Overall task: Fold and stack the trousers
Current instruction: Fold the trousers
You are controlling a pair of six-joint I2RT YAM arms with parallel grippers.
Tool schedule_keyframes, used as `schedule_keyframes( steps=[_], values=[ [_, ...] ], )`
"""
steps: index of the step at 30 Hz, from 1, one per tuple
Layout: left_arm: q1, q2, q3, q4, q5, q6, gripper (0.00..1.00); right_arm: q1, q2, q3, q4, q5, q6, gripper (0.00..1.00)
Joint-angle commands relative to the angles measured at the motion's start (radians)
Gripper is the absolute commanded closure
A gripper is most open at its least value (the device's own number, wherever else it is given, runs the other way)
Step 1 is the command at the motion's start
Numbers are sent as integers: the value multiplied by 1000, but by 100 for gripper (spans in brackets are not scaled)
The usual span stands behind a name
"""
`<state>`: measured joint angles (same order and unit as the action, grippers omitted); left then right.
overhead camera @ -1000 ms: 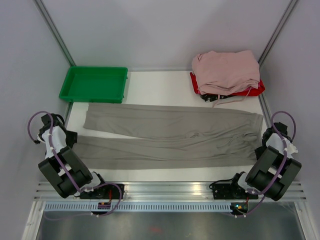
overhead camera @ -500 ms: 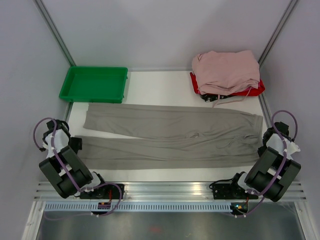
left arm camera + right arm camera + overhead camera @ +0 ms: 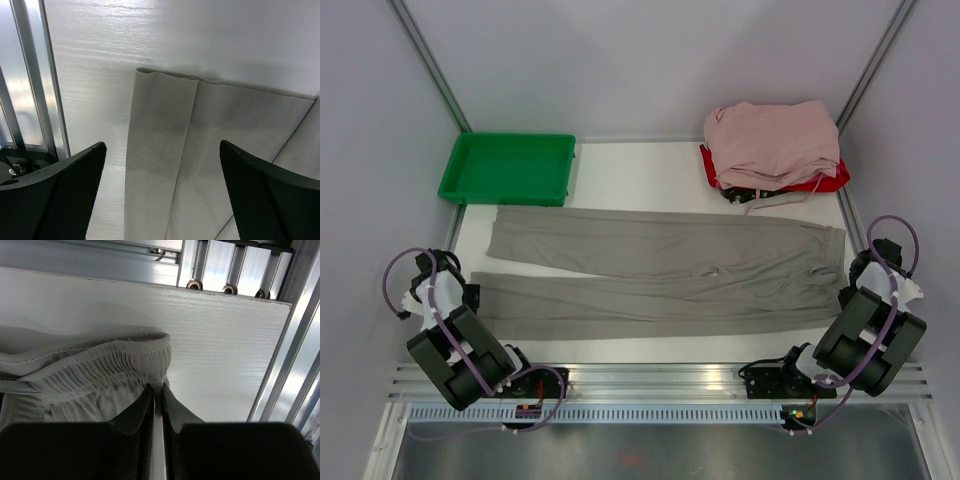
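Note:
The taupe trousers lie flat across the white table, waistband at the right and both leg ends at the left. My left gripper hangs over the hem of the near leg. Its jaws stand wide open, one finger on each side of the hem, with nothing held. My right gripper is at the near right corner of the waistband. In the right wrist view it is shut on the gathered elastic waistband, with a fold of fabric pinched between the fingertips.
A green tray sits at the back left. Pale pink garments are piled on a red thing at the back right. Aluminium rails run along the table's left edge, right edge and near edge.
My right gripper has closed on the waistband corner. My left arm has drawn towards the near edge, to the near leg's hem, and its jaws have opened a little wider.

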<state>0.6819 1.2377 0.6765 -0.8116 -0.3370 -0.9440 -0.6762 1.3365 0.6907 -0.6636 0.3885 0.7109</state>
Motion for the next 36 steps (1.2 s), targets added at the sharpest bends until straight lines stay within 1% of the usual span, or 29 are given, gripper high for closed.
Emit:
schedule_keyframes(
  steps=[1, 3, 6, 10, 15, 19, 21, 23, 25, 29, 31, 32, 34, 35, 36],
  values=[
    [19, -6, -2, -33, -46, -87, 1, -6, 4, 27, 25, -3, 24, 84],
    [24, -46, -20, -29, -36, -94, 2, -6, 7, 27, 27, -3, 22, 85],
    [37, -108, -63, 11, -19, -110, 7, -6, 10, 29, 25, -4, 22, 85],
    [51, -141, -112, 43, 9, -133, 19, -5, 20, 35, 25, -5, 24, 85],
    [57, -136, -158, 87, 24, -159, 25, -6, 32, 41, 29, 0, 18, 85],
    [61, -136, -178, 133, 27, -151, 33, -5, 38, 40, 32, 0, 18, 85],
    [64, -130, -186, 163, 26, -136, 37, -6, 36, 33, 33, 3, 16, 85],
    [65, -121, -187, 196, 16, -107, 40, -5, 36, 26, 42, 7, 15, 85],
    [73, -113, -187, 216, 26, -81, 44, -5, 35, 13, 47, 12, 13, 83],
    [77, -70, -167, 219, 26, -55, 47, -6, 30, 7, 50, 16, 15, 82],
    [79, -47, -163, 216, 18, -42, 52, -6, 29, 10, 52, 21, 13, 81],
    [80, -46, -166, 218, 13, -35, 55, -6, 29, 10, 52, 23, 12, 81],
    [90, -49, -175, 232, 18, -15, 67, -5, 30, 13, 50, 24, 12, 81],
    [91, -55, -178, 238, 27, -6, 76, -5, 30, 13, 47, 24, 12, 81],
    [97, -60, -180, 238, 27, -3, 97, -6, 29, 13, 47, 29, 12, 82]
  ],
)
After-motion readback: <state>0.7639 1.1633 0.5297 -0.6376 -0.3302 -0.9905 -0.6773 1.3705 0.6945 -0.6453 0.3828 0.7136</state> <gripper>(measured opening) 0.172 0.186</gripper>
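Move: My open left hand is just above the left end of the trousers' near leg. The near corner of its hem is about 1 cm back, 2 cm to the left and 3 cm below. The far leg's hem is some 24 cm ahead and 4 cm to the right, and the table's front edge roughly 9 cm back, level left-right. From my right hand, still pinching the waistband's near corner, that hem corner is about 103 cm to the left, level fore and aft, 1 cm lower. I bring my left hand back and down about 2 cm each, drifting slightly right, onto the near corner of the leg. Staying low, I then slide some 2.5 cm left and a little forward towards the hem while the wide-open fingers close and pinch the cloth. The wrist turns under 10 degrees counter-clockwise. My right hand keeps its pinch on the waistband corner, nearly still. ##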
